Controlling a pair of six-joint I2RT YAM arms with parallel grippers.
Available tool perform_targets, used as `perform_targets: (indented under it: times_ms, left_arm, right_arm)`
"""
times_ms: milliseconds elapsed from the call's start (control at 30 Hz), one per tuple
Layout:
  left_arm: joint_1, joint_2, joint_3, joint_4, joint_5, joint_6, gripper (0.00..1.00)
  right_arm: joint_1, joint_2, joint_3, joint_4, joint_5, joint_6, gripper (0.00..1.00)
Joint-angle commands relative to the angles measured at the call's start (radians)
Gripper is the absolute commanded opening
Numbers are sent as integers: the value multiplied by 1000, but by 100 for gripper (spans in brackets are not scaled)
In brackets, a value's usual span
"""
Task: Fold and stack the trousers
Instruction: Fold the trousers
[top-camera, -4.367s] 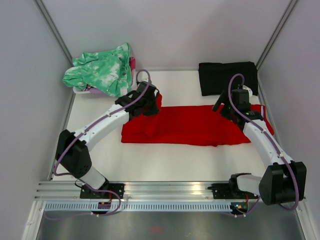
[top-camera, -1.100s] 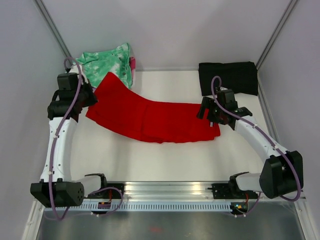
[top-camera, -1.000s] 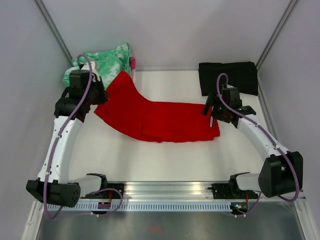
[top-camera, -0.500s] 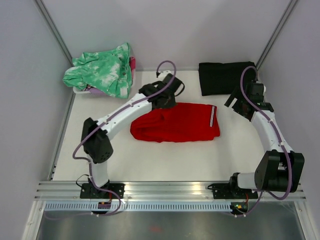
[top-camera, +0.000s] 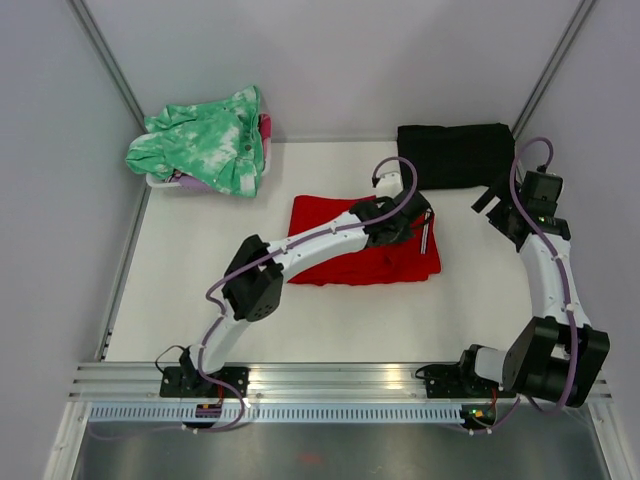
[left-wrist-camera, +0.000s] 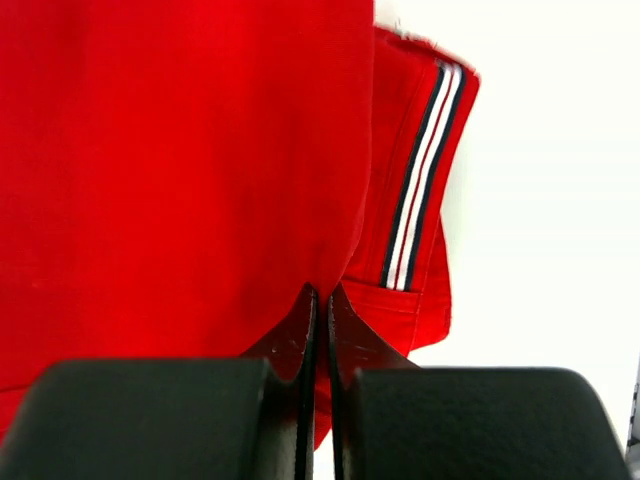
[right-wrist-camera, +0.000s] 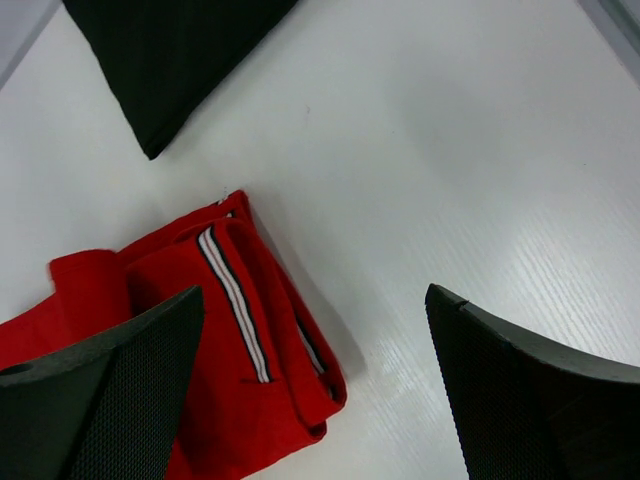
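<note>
The red trousers (top-camera: 330, 215) lie folded in a compact rectangle in the middle of the table. Their white-striped trim (top-camera: 427, 232) is at the right end. My left gripper (top-camera: 408, 228) reaches across them and is shut on the edge of the top layer near that end. In the left wrist view the fingertips (left-wrist-camera: 308, 300) pinch the red fold, with the trim (left-wrist-camera: 420, 190) just beyond. My right gripper (top-camera: 498, 200) hangs open to the right, clear of the fabric. In the right wrist view the trousers (right-wrist-camera: 215, 400) lie under its left finger and bare table lies between the fingers.
A folded black cloth (top-camera: 455, 155) lies at the back right, close to the right gripper; its corner (right-wrist-camera: 170, 50) shows in the right wrist view. A green-and-white mottled garment (top-camera: 205, 140) is heaped at the back left. Grey walls close in both sides.
The left gripper carried the leg end from the far left across to the right, doubling the trousers over themselves. The right gripper drew back rightward off the waistband, staying open.
</note>
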Motion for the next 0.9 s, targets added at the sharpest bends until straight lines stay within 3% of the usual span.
perform_targets:
  times_ms: [0, 200, 367, 500, 600, 633, 767, 833, 867]
  left_arm:
    - [-34, 41, 55, 149, -14, -98, 2]
    - [-74, 71, 64, 227, -27, -81, 2]
    - [-77, 93, 65, 286, 29, -96, 2]
    - [-77, 90, 87, 339, 43, 3, 5]
    - [-77, 78, 87, 361, 130, 69, 46]
    - [-77, 70, 88, 321, 152, 82, 63]
    - [-48, -56, -1, 135, 111, 149, 84]
    - [30, -201, -115, 100, 137, 184, 86]
    - [67, -262, -270, 99, 179, 186, 86]
  right_arm:
    - [2, -63, -15, 49, -51, 8, 98]
    - [2, -61, -22, 87, -189, 28, 98]
    - [2, -54, -19, 67, -141, 3, 98]
    - [2, -51, -45, 77, -135, -1, 98]
    - [2, -40, -68, 78, -109, -17, 98]
    - [2, -37, -71, 74, -104, -29, 98]
    - [2, -40, -91, 100, -182, -55, 98]
    - [4, -40, -113, 135, -267, -41, 98]
    - [5, -32, -125, 146, -299, -34, 98]
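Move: The trousers' striped end, beside which the left hand still pinches a folded-over layer, lies about 6 cm right and 4 cm ahead of that hand, some 4 cm below. Their far left edge is roughly 25 cm to its left and 3 cm ahead; the black cloth is about 13 cm right and 24 cm ahead. The striped end lies some 13 cm left of the open right hand, level fore and aft, about 9 cm lower. The pinched layer of the trousers is lowered some 3 cm and carried right by the left hand, which keeps going right to about 8 cm in all as it climbs again; its fingers then open wide and let go, and it swings back left some 4 cm, rising a little and drawing back about 3 cm. Its wrist turns about 10 degrees clockwise. The empty right hand stays open and shifts some 3 cm left, rising slightly, then sinking. ##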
